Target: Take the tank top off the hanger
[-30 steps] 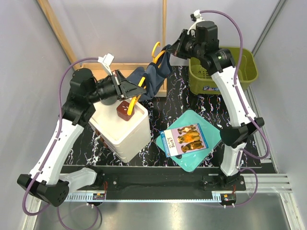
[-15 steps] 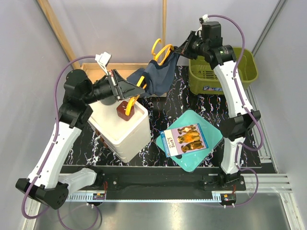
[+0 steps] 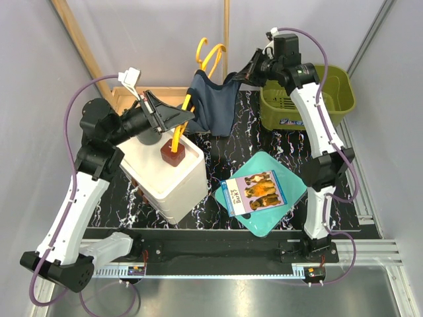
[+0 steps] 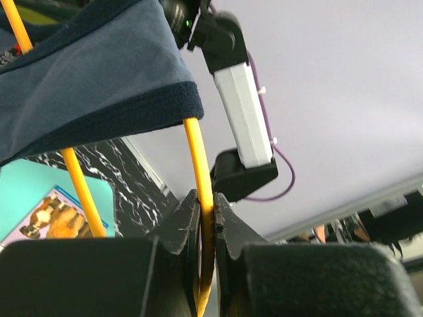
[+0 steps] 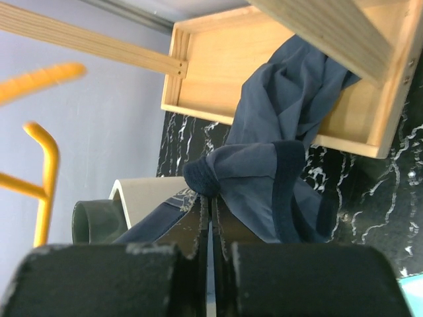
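The yellow-orange hanger point(image 3: 206, 54) hangs tilted above the back of the table, its hook pointing up and back. My left gripper point(image 3: 187, 117) is shut on its thin lower bar point(image 4: 196, 155). The slate-blue tank top point(image 3: 215, 105) is stretched between the hanger and my right gripper point(image 3: 242, 77), which is shut on a bunched strap point(image 5: 206, 179). In the left wrist view the fabric point(image 4: 86, 79) still drapes over the hanger's bars. In the right wrist view the rest of the tank top point(image 5: 284, 125) hangs below, and part of the hanger point(image 5: 45, 165) shows at the left.
A white box point(image 3: 165, 178) with a maroon block point(image 3: 173, 153) on top sits under the left gripper. A green basket point(image 3: 310, 99) stands back right, a teal tray point(image 3: 281, 172) with a picture book point(image 3: 259, 191) in the middle, and a wooden rack post point(image 3: 226, 30) with its base tray point(image 3: 135, 96) behind.
The left gripper has swung the hanger left and more upright, baring the hook. The right gripper has kept the strap, so the tank top has spread out flat between them.
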You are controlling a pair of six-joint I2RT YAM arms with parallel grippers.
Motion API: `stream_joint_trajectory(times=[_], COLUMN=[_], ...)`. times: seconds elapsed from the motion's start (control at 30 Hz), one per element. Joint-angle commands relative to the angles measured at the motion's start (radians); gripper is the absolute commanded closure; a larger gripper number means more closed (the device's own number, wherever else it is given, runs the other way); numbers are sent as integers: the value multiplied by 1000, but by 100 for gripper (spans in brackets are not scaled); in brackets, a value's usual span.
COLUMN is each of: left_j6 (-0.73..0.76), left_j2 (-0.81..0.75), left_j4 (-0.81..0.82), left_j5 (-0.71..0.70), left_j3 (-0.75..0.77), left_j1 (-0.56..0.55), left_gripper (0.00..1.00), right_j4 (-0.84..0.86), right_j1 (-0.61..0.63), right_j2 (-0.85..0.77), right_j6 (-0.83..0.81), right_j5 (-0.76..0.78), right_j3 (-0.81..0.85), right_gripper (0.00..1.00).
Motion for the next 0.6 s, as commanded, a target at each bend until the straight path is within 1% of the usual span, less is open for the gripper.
stream_joint_trajectory(times=[0.0, 0.03, 0.1, 0.13, 0.17, 0.2, 0.23, 0.27, 0.3, 0.33, 0.47, 0.57], left_j6=[3, 6, 19, 22, 17, 10, -1, -7, -12, -20, -46, -70], left_j2=[15, 23, 46, 54, 52, 54, 55, 63, 69, 86, 127, 166], left_j4=[82, 77, 31, -2, -4, -1, 8, 9, 14, 14, 28, 57], left_j5=[-128, -146, -227, -261, -327, -353, -373, -398, -402, -405, -422, -444], left_j3=[70, 84, 119, 125, 127, 118, 113, 113, 118, 124, 145, 167], left_j1=[6, 6, 4, 4, 6, 4, 4, 6, 6, 6, 4, 3], left_gripper=[100, 100, 100, 100, 100, 100, 100, 100, 100, 100, 100, 100], right_j4=[-3, -16, -52, -106, -135, -193, -221, -247, -269, -296, -339, -367], right_j1=[18, 21, 21, 21, 21, 23, 24, 29, 35, 40, 57, 107], right_j2=[55, 61, 78, 82, 89, 89, 84, 69, 56, 41, -62, -138], right_j6=[21, 18, 1, -13, -43, -59, -77, -118, -137, -154, -241, -312], right_j5=[-123, -133, -147, -147, -140, -131, -118, -74, -51, -33, 38, 73], right_j3=[70, 76, 111, 128, 145, 168, 174, 179, 173, 166, 110, 71], right_gripper=[96, 93, 84, 69, 62, 54, 39, 31, 26, 18, 12, 9])
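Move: The tank top hangs between the hands: its middle is about 14 cm ahead of the left hand, which grips the hanger, 6 cm to its right and 16 cm below. The right hand, pinching a shoulder edge, has it 11 cm back, 6 cm left and 5 cm below. From the left hand, the red block is level ahead, 6 cm left, and the mug 9 cm ahead, 14 cm left, both some 21 cm lower. The tank top's drawn-out shoulder edge is let go by the right fingers, which open wide as that hand sinks about 4 cm, first easing left, then drawing back roughly 5 cm. Meanwhile the left hand keeps its grip on the hanger and carries it some 9 cm forward and slightly left, turning it about 20 degrees counter-clockwise. ##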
